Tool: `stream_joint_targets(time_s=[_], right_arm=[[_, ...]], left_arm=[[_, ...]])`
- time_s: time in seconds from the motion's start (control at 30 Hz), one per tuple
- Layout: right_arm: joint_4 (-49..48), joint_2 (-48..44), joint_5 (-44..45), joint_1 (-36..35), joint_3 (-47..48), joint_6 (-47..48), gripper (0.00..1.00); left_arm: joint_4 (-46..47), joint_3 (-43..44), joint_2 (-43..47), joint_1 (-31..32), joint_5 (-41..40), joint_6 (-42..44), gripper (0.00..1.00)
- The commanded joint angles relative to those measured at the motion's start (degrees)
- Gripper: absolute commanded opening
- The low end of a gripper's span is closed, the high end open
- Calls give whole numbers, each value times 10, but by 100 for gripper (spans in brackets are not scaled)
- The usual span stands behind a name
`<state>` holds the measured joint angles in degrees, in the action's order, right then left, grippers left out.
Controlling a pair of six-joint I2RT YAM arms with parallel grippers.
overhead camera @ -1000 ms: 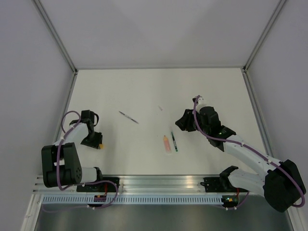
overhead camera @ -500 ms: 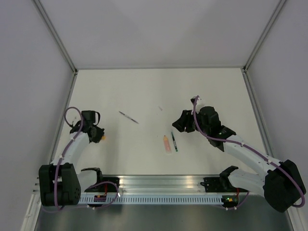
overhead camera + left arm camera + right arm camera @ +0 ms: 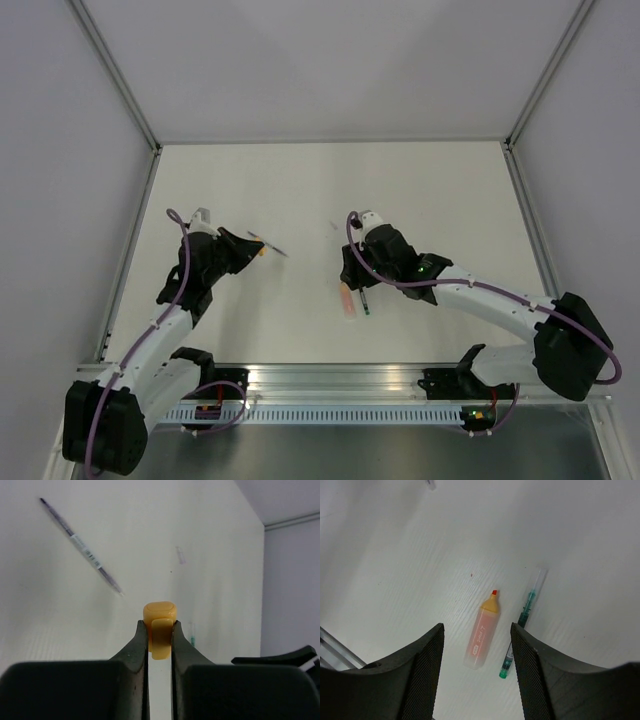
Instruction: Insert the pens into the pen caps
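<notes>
My left gripper [image 3: 160, 625] is shut on the orange-yellow pen cap [image 3: 160, 614], which sticks out past the fingertips. In the top view this gripper [image 3: 254, 251] hangs over the left middle of the table with the cap [image 3: 262, 250] at its tip. The pale orange pen [image 3: 482, 634] and the green-ended pen [image 3: 522, 622] lie side by side, only the orange one uncapped. My right gripper [image 3: 476, 632] stands open just above them, with the orange pen showing between the fingers. From above, the right gripper [image 3: 351, 279] hovers over the far ends of the orange pen [image 3: 347, 304] and the green pen [image 3: 364, 304].
A thin dark ballpoint [image 3: 270, 245] lies slanted on the table just beyond the left gripper, also visible as the ballpoint [image 3: 82, 547]. A tiny clear piece [image 3: 334, 225] rests farther back. Grey walls bound the table on three sides.
The left gripper closed on the orange-yellow cap at the left edge and swung it toward the table's middle. The right arm moved left over the two pens while its jaws widened.
</notes>
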<state>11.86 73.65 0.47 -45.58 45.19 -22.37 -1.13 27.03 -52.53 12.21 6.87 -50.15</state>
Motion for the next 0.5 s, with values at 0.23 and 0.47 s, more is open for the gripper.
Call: stream_joint_targets(time_s=[0.23,0.47], right_arm=[[27,107,35,-41,57,8,59],[32,121,48,-55,65,-17,58]], left_arm=[[288,-83,15,0,178,30,2],[293,-94,50,-1,203,48,2]])
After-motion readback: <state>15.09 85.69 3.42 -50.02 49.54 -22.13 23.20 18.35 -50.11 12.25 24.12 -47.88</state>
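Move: The uncapped orange pen lies almost straight under my empty right hand, about 10 cm down and perhaps 1 cm back and 1 cm left. The green pen is beside it, roughly 4 cm right of and 2 cm farther out than the orange pen. My left hand holds the orange cap; from that hand the orange pen is about 8 cm back, 21 cm right and 13 cm below. The purple pen lies 9 cm ahead of my left hand, 2 cm left and 13 cm below. I lower my open right hand about 5 cm towards the orange pen, easing slightly left and back and tipping the fingers about 10 degrees steeper, without touching it yet. Meanwhile my left hand keeps its pinch on the orange cap and carries it some 4 cm right and 4 cm up, a little back, swinging clockwise and levelling the fingers. ##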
